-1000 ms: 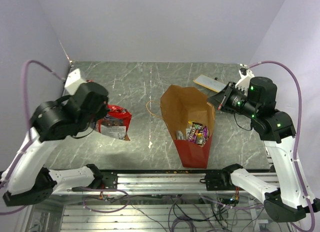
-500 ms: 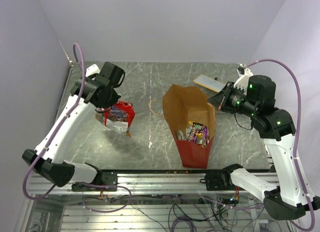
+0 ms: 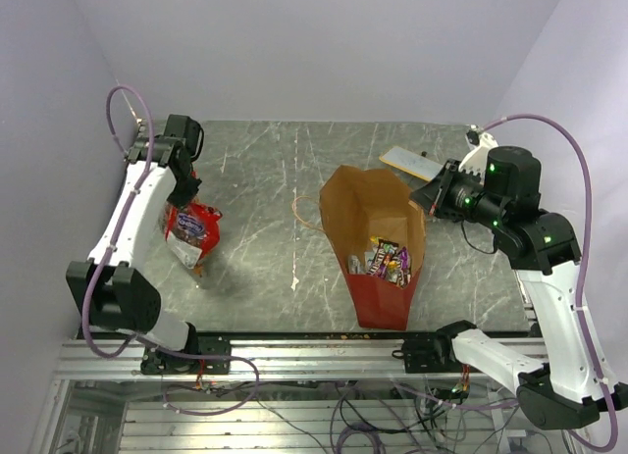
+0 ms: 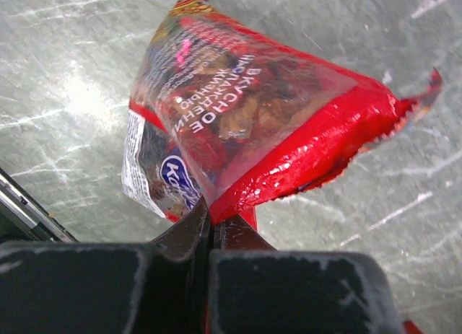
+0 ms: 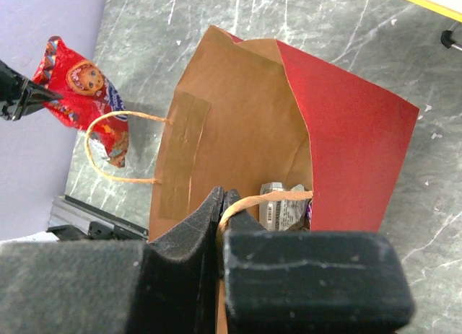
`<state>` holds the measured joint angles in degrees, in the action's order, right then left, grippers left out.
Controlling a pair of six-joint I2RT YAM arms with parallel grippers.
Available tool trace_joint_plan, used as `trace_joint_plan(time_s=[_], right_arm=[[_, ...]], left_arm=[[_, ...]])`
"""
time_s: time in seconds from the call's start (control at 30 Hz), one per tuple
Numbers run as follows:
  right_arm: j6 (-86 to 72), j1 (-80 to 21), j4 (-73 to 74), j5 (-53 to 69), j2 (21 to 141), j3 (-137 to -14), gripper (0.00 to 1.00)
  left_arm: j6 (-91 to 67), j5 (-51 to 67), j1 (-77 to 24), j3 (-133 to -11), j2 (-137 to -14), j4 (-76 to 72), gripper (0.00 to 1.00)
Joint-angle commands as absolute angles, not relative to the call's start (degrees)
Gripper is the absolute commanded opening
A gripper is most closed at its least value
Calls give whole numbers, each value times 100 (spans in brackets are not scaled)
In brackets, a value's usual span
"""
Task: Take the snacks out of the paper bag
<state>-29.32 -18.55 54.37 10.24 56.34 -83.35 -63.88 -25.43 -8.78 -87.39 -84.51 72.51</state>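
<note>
The brown paper bag (image 3: 365,211) with red side panels lies open in the middle of the table; it also shows in the right wrist view (image 5: 238,125). Small packets (image 3: 387,261) sit inside it near its red bottom. My right gripper (image 3: 429,198) is shut on the bag's loop handle (image 5: 268,198) at its right rim. My left gripper (image 3: 183,201) is shut on the red chip bag (image 3: 190,232) and holds it above the table at the far left. In the left wrist view the jaws pinch the chip bag's (image 4: 245,117) sealed edge.
A flat white-and-tan board (image 3: 413,162) lies at the back right behind the bag. The bag's other loop handle (image 3: 301,214) sticks out in the air from its left rim. The purple wall stands close on the left.
My left arm has swung to the left and stretched out, carrying the red chip bag away from the paper bag toward the left edge. The right arm has stayed put.
</note>
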Motion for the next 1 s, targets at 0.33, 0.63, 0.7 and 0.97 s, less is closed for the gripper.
trace_joint_plan(time_s=[0.33, 0.63, 0.7, 0.97], right_arm=[[-2960, -1847, 4988, 1198, 5402, -7870, 0], [-2762, -1848, 5093, 1164, 5565, -7946, 0], [-2684, -1854, 5206, 1055, 5624, -8092, 0], [-2011, -1848, 5388, 551, 5838, -8568, 0]], left_arm=[[-4733, -1048, -905, -8253, -10251, 4223, 7], [-4299, -533, -905, -8046, -10181, 3942, 59], [-4327, -348, -905, -7963, -9859, 3821, 70], [-4671, 448, -952, -7888, -8422, 3839, 92]])
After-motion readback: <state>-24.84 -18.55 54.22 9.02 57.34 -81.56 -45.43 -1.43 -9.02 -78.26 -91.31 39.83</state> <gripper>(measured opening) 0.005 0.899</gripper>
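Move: The left hand still grips the red snack pack by its top edge; the pack hangs with its middle about 11 cm below and 4 cm back from the fingers. The bare tabletop where it is to lie is roughly 4 cm ahead, 3 cm to the right and 19 cm below. The paper bag is some 44 cm to that hand's right, 8 cm back and 8 cm below. From the right hand, which holds the bag's handle, that spot is about 12 cm ahead, 47 cm left and 33 cm below. The left hand lowers the red snack pack about 12 cm to the open tabletop while swinging some 9 cm forward and then easing right, the wrist turning clockwise roughly 20 degrees on the way down. Low over the table its fingers open wide and let go of the pack's edge, then the hand lifts off almost straight up by about 8 cm, drifting a little farther right, while the right hand keeps its shut grip on the paper bag's handle and sinks about 2 cm. ##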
